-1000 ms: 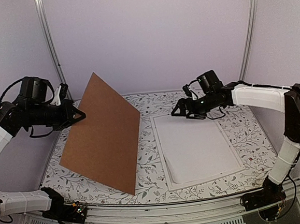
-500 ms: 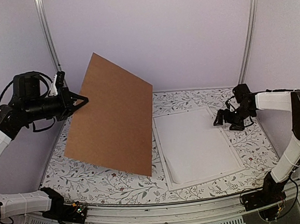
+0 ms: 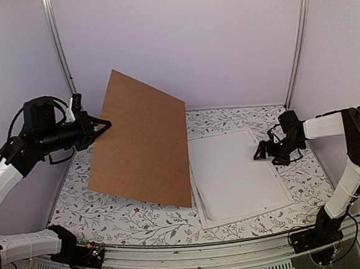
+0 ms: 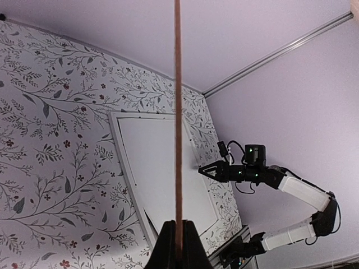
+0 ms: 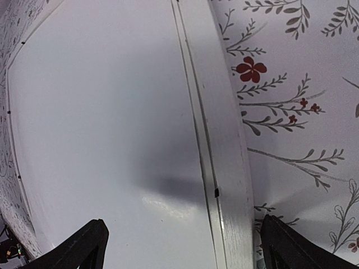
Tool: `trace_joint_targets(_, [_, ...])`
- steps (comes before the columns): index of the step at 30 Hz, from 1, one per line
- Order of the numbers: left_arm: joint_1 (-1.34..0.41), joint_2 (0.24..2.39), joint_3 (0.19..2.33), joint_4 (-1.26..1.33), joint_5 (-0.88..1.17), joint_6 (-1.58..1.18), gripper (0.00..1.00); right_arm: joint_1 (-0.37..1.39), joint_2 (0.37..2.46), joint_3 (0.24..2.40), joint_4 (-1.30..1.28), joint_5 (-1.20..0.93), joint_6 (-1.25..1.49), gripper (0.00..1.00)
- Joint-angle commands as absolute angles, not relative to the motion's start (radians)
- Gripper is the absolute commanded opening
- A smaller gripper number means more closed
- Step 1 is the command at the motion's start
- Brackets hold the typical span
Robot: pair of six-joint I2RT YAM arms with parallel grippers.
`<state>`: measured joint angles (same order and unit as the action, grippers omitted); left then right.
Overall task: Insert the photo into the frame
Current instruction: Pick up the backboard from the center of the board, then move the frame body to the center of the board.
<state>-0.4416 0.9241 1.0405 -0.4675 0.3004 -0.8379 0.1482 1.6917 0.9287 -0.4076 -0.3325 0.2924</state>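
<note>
The white frame (image 3: 286, 190) lies flat on the right half of the table, with a plain white sheet (image 3: 233, 174) filling it. The photo's dark picture side shows nowhere. My left gripper (image 3: 107, 123) is shut on the left edge of the brown backing board (image 3: 143, 143) and holds it tilted in the air, its right edge over the frame's left side. In the left wrist view the board (image 4: 178, 101) is edge-on between the jaws (image 4: 178, 227). My right gripper (image 3: 260, 155) is open and empty, low over the frame's right rail (image 5: 224, 140), straddling it (image 5: 182, 219).
A floral tablecloth (image 3: 137, 219) covers the table. Lilac walls close the back and sides, with metal posts (image 3: 58, 50) at the back corners. A slotted rail (image 3: 197, 267) runs along the front edge.
My left arm has swung the board right and higher, toward the frame. My right gripper has pulled back from above the middle of the frame's far edge to its right rail.
</note>
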Motion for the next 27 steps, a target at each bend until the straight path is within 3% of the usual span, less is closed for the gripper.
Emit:
trace_joint_targets(1, [-0.432, 0.881, 0.985, -0.269, 0.313, -0.917, 0.00, 0.173, 1.682, 0.875, -0.331, -0.403, 0.293, 0.98])
trace_joint_targets(16, [-0.459, 0.840, 0.793, -0.094, 0.270, -1.071, 0.00, 0.525, 1.632, 0.856, -0.174, -0.414, 0.523, 0.97])
trace_joint_targets(27, [-0.578, 0.915, 0.674, 0.117, 0.208, -1.151, 0.00, 0.494, 1.569, 0.921, -0.267, -0.302, 0.516, 0.99])
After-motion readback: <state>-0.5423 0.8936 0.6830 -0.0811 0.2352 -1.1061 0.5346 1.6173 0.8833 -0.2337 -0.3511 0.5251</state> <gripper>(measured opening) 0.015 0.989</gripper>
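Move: The right gripper, wide open, stands over the frame's right rail, whose middle lies about 3 cm back and 1 cm to its right, just below the fingertips. The frame's middle is some 18 cm left and 6 cm back of this gripper. The left gripper already holds the backboard by its left edge in the air; from it the frame's middle lies roughly 47 cm right, 2 cm ahead and 32 cm down. Push the frame left with the right gripper's outer finger against the right rail's outer edge, sweeping about 14 cm left and drawing back some 6 cm, then raise that hand clear with a slight move forward. Meanwhile keep the left grip on the backboard and lower it about 7 cm, rolling it slightly and easing right towards the frame at the end. ##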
